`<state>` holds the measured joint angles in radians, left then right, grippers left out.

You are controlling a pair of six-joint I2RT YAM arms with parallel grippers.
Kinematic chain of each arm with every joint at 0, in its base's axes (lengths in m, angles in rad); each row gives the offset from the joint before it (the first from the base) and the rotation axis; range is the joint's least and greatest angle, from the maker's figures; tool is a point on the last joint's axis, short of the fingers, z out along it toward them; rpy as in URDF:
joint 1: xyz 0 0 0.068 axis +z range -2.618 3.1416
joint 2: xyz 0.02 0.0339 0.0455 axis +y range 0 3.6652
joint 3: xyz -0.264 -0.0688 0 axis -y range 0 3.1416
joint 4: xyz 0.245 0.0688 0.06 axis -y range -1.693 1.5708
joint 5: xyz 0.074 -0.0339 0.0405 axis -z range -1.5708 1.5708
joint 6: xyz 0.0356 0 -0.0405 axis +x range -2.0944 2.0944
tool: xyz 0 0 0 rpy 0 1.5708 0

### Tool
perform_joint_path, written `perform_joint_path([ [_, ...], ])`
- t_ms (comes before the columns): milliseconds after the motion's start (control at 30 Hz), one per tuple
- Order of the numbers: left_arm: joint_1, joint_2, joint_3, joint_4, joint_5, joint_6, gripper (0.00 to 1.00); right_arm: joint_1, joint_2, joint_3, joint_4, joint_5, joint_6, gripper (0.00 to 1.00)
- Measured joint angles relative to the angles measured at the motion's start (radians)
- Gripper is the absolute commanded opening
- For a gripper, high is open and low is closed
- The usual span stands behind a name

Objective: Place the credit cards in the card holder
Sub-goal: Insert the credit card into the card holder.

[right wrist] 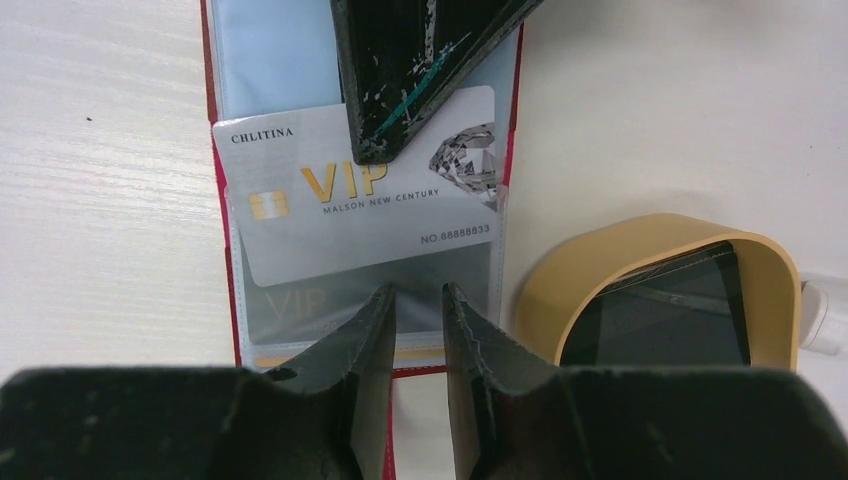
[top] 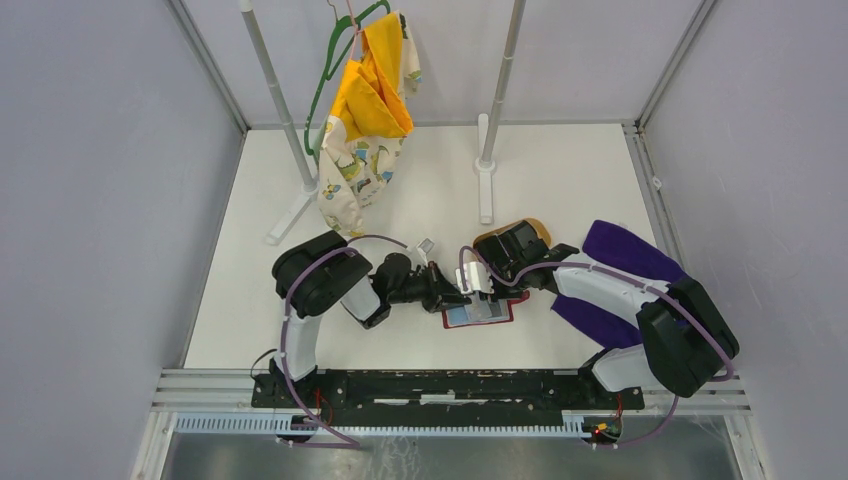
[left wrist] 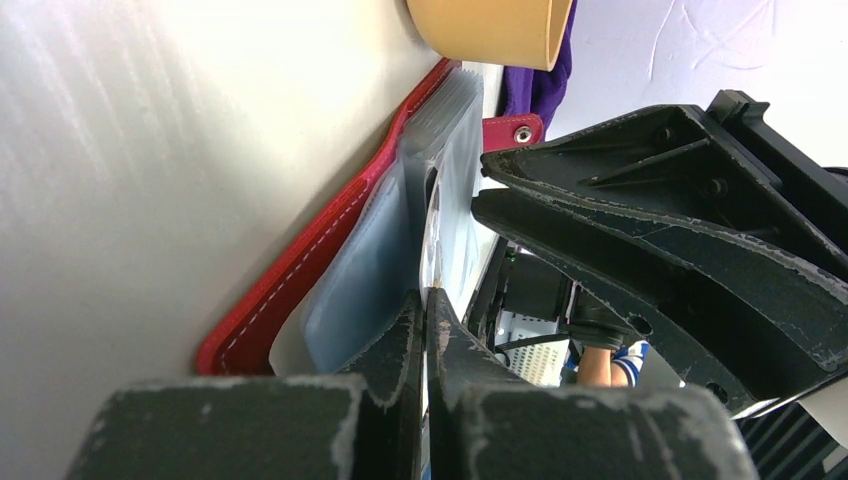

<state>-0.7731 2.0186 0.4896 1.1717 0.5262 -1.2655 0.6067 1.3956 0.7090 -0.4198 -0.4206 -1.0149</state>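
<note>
The dark-red card holder [top: 508, 318] [right wrist: 231, 300] lies open on the table with its clear pockets up. A silver VIP credit card [right wrist: 360, 200] [left wrist: 455, 200] sits half inside a pocket. My left gripper [left wrist: 426, 298] [top: 462, 296] is shut on that card's outer edge, one finger above it and one below. My right gripper [right wrist: 418, 295] [top: 487, 296] hovers over the holder's right end, slightly open with nothing between its fingers. A second VIP print [right wrist: 295, 305] shows faintly through the frosted pocket. Black credit cards [right wrist: 660, 320] lie in the tan tray.
The tan oval tray [right wrist: 640, 260] [top: 535, 230] stands right beside the holder. A purple cloth [top: 625, 250] lies under the right arm. Further back, a yellow garment [top: 365, 130] hangs on a rack with two poles [top: 487, 170].
</note>
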Motion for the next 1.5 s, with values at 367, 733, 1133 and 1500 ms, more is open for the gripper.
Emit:
perform_joint_path([
  [367,-0.001,0.002,0.042,-0.073,0.026,0.001,0.15,0.001,-0.023,-0.006,-0.014,-0.021,0.019,0.33],
  [733,-0.002,0.002,0.058,-0.123,0.035,0.002,0.26,0.103,-0.148,-0.074,0.002,-0.163,0.016,0.06],
  [1133,-0.006,0.002,0.061,-0.123,0.038,0.003,0.3,0.389,-0.039,-0.081,0.154,0.109,0.084,0.02],
  [1500,-0.01,0.002,0.065,-0.123,0.039,0.003,0.32,0.492,0.016,-0.081,0.198,0.366,0.078,0.02],
])
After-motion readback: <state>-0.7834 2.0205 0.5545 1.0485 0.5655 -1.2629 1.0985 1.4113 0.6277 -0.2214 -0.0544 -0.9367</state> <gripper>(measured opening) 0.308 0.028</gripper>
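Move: My left fingers already hold the credit card, its middle about 1 cm to their right; the clear pocket it goes to is some 4 cm to their right, 1 cm lower. From my open right hand, the card's middle is about 4 cm left, 2 cm back and 1 cm lower. From the same hand, the pocket is 2 cm back and 2 cm below, the holder's blue page 3 cm back and 7 cm left, the tan tray 9 cm ahead and 1 cm right. My left hand opens its fingers by about a quarter of their range and lets go of the credit card, hardly shifting as it does so. I lift my right hand a couple of centimetres off the pocket side and swing it back and about 6.5 cm left around the left fingertips, shutting its fingers on nothing, then lower it some 3 cm and ease slightly forward, turned about 15 degrees counter-clockwise, by the near edge of the blue page. ##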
